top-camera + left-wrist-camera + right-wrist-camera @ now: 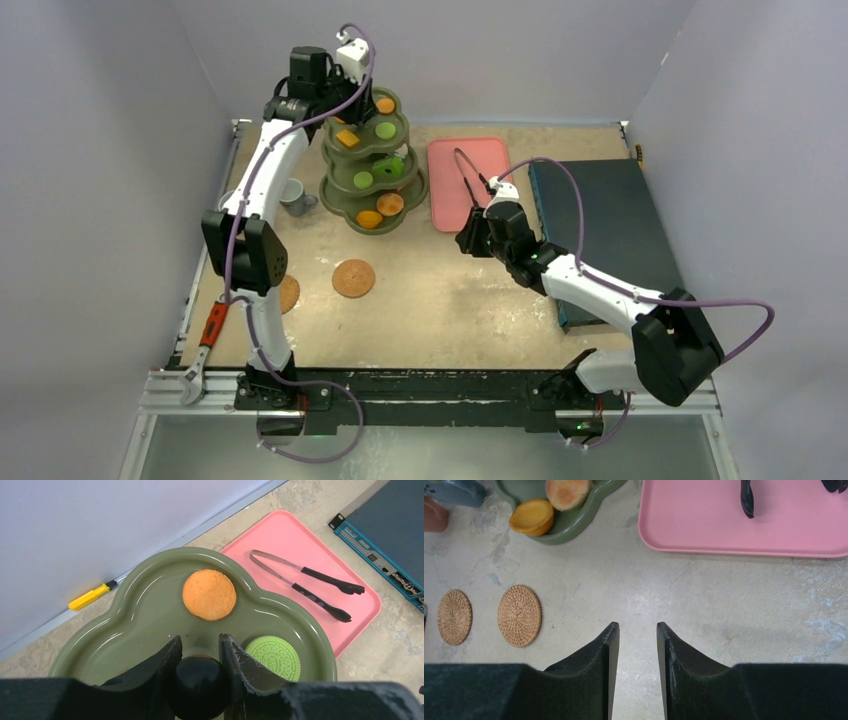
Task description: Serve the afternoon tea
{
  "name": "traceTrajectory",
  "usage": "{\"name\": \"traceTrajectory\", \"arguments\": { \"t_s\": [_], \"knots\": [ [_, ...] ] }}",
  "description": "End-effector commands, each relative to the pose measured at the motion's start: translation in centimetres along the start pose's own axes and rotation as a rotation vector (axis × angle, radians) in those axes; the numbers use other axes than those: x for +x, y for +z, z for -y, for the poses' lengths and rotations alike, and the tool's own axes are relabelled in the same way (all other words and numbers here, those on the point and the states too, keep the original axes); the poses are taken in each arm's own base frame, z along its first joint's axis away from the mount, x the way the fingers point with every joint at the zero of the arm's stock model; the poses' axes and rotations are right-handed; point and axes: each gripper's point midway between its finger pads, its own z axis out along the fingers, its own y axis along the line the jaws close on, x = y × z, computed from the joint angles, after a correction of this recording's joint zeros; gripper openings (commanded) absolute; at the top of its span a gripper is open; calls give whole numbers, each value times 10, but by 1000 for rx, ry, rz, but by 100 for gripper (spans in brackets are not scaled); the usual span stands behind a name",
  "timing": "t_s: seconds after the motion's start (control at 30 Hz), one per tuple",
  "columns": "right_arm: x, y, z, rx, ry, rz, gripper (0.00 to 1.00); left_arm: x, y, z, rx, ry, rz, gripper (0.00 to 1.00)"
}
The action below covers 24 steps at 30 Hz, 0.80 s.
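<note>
The olive three-tier stand (375, 165) stands at the back of the table with orange and green pastries on its tiers. My left gripper (200, 640) is above the top tier (140, 615), shut on the stand's black centre knob (200, 685). An orange pastry (209, 594) and a green cookie (272, 657) lie on that tier. My right gripper (637, 627) hovers open over bare table, with nothing between its fingers. Two brown coasters (519, 615) (454, 617) lie to its left. A grey-blue cup (297, 197) sits left of the stand, and a terracotta cup (434, 515) is beside it.
A pink tray (470, 180) holding black tongs (310, 582) lies right of the stand. A dark blue box (610, 230) fills the right side. An orange-handled wrench (205, 350) lies at the near left edge, and a yellow screwdriver (90, 596) by the back wall.
</note>
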Motion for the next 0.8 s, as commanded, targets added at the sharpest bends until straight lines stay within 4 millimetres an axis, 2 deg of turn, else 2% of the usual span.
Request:
{"name": "traceTrajectory", "arguments": {
  "t_s": [0.0,0.07,0.47,0.77],
  "knots": [
    [-23,-7,-8,-10,-19,64,36,-30,1,-7,-39,51,96,12],
    [-23,-6,-8,-11,-23,65,36,-37,3,-10,-50,58,124,0],
    [-22,-3,-6,-6,-35,68,36,-81,17,-9,-81,147,260,0],
    [-21,0,-8,-10,-43,70,35,-81,33,-24,-144,177,264,0]
  ]
}}
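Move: The black knob on top of the tiered stand is already between my left fingers. On the top tier, some 4 cm lower, the orange cookie sits about 3 cm ahead and 4 cm right, the green cookie about 2 cm back and 5 cm right. Down on the table, 30 cm below, the pink tray's middle is some 23 cm right and 1 cm ahead. From my right hand the knob lies about 20 cm ahead, 20 cm left and 13 cm higher. Keeping my grip on the knob, I shift the loaded stand with my left hand about 5 cm forward towards the back wall, starting slowly and drifting some 2 cm right, with the stand's base working against the tray's left edge. My fingers tip up a little, under 10 degrees, and stay closed. ##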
